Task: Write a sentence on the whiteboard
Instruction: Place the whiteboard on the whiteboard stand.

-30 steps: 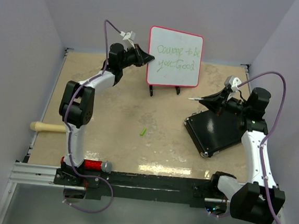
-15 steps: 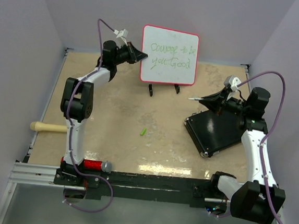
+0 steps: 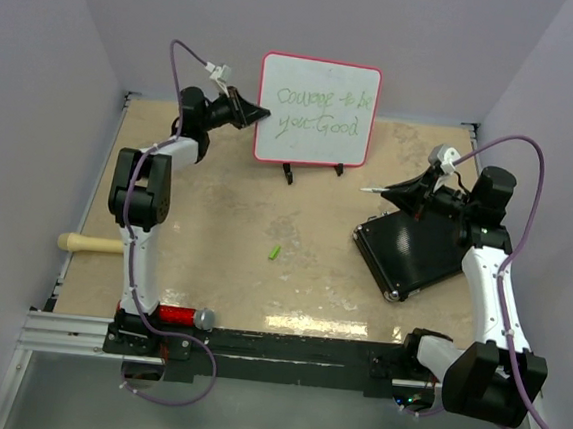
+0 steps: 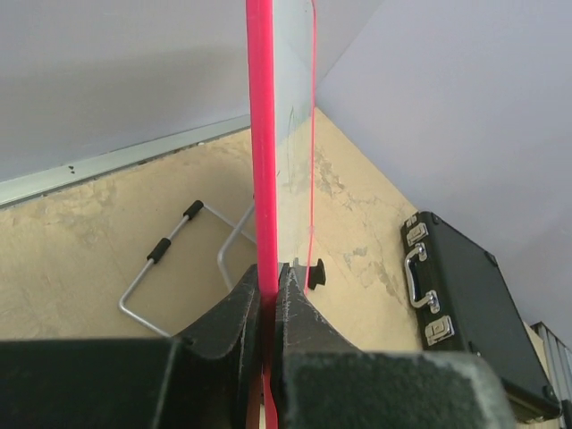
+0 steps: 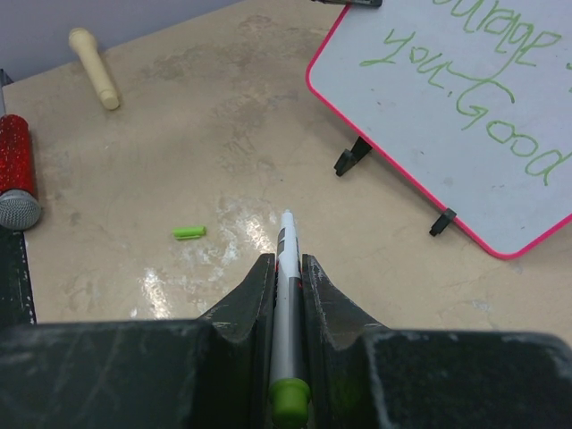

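The whiteboard [image 3: 318, 112] has a red rim and green handwriting in two lines, and it is held up at the back of the table. My left gripper [image 3: 259, 115] is shut on its left rim. In the left wrist view the red rim [image 4: 260, 134] runs straight up from between the pressed jaws of the left gripper [image 4: 271, 281]. My right gripper [image 3: 389, 191] hovers over the black case, shut on a white marker [image 5: 287, 239] with a green end. The marker's tip points at bare table, well short of the whiteboard [image 5: 465, 98].
A black case [image 3: 414, 251] with metal latches lies at right under the right arm. A green marker cap [image 3: 274, 253] lies mid-table. A wooden handle [image 3: 88, 243] lies at the left edge and a red microphone [image 3: 177, 316] at the front. A wire stand [image 4: 170, 259] lies behind the board.
The left gripper and the whiteboard in its grip have shifted left across the back of the table. The right arm and its marker have stayed still.
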### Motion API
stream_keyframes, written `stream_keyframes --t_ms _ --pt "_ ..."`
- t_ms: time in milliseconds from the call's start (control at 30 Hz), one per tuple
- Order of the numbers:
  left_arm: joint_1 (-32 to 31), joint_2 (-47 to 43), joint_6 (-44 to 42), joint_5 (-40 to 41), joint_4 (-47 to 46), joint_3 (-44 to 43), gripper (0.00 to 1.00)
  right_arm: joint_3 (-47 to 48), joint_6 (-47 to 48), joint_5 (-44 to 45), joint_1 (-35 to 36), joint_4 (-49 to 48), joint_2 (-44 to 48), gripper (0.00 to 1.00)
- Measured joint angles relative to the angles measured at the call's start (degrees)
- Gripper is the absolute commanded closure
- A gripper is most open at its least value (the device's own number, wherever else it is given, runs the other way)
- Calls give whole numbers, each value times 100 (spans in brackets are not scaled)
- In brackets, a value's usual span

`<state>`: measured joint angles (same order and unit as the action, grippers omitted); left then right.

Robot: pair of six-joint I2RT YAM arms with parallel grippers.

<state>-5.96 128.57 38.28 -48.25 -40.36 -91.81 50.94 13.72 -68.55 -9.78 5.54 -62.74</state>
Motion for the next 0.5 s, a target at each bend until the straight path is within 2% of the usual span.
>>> stream_keyframes --t_ms 233,500 --pt "-17 -22 -149 -59 -1231 922 100 -20 48 -2 -4 7 -136 100" --pt "-7 -186 -278 31 -2127 1725 100 -33 72 -4 -26 20 -151 100"
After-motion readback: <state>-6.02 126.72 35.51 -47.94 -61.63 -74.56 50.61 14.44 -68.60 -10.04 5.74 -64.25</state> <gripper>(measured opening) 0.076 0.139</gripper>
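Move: The left hand grips the whiteboard by its left edge; the board's middle is about 13 cm to the right, level with it. The stand's front hooks lie roughly 13 cm right, 6 cm back and 16 cm below; the green cap lies some 30 cm back, 5 cm right and 19 cm below. From the right hand, which still holds the marker, the hooks are about 19 cm ahead, 16 cm left and 24 cm below. Left hand, still pinching the whiteboard's left edge, draws it back and down about 5 cm towards the stand's hooks. ##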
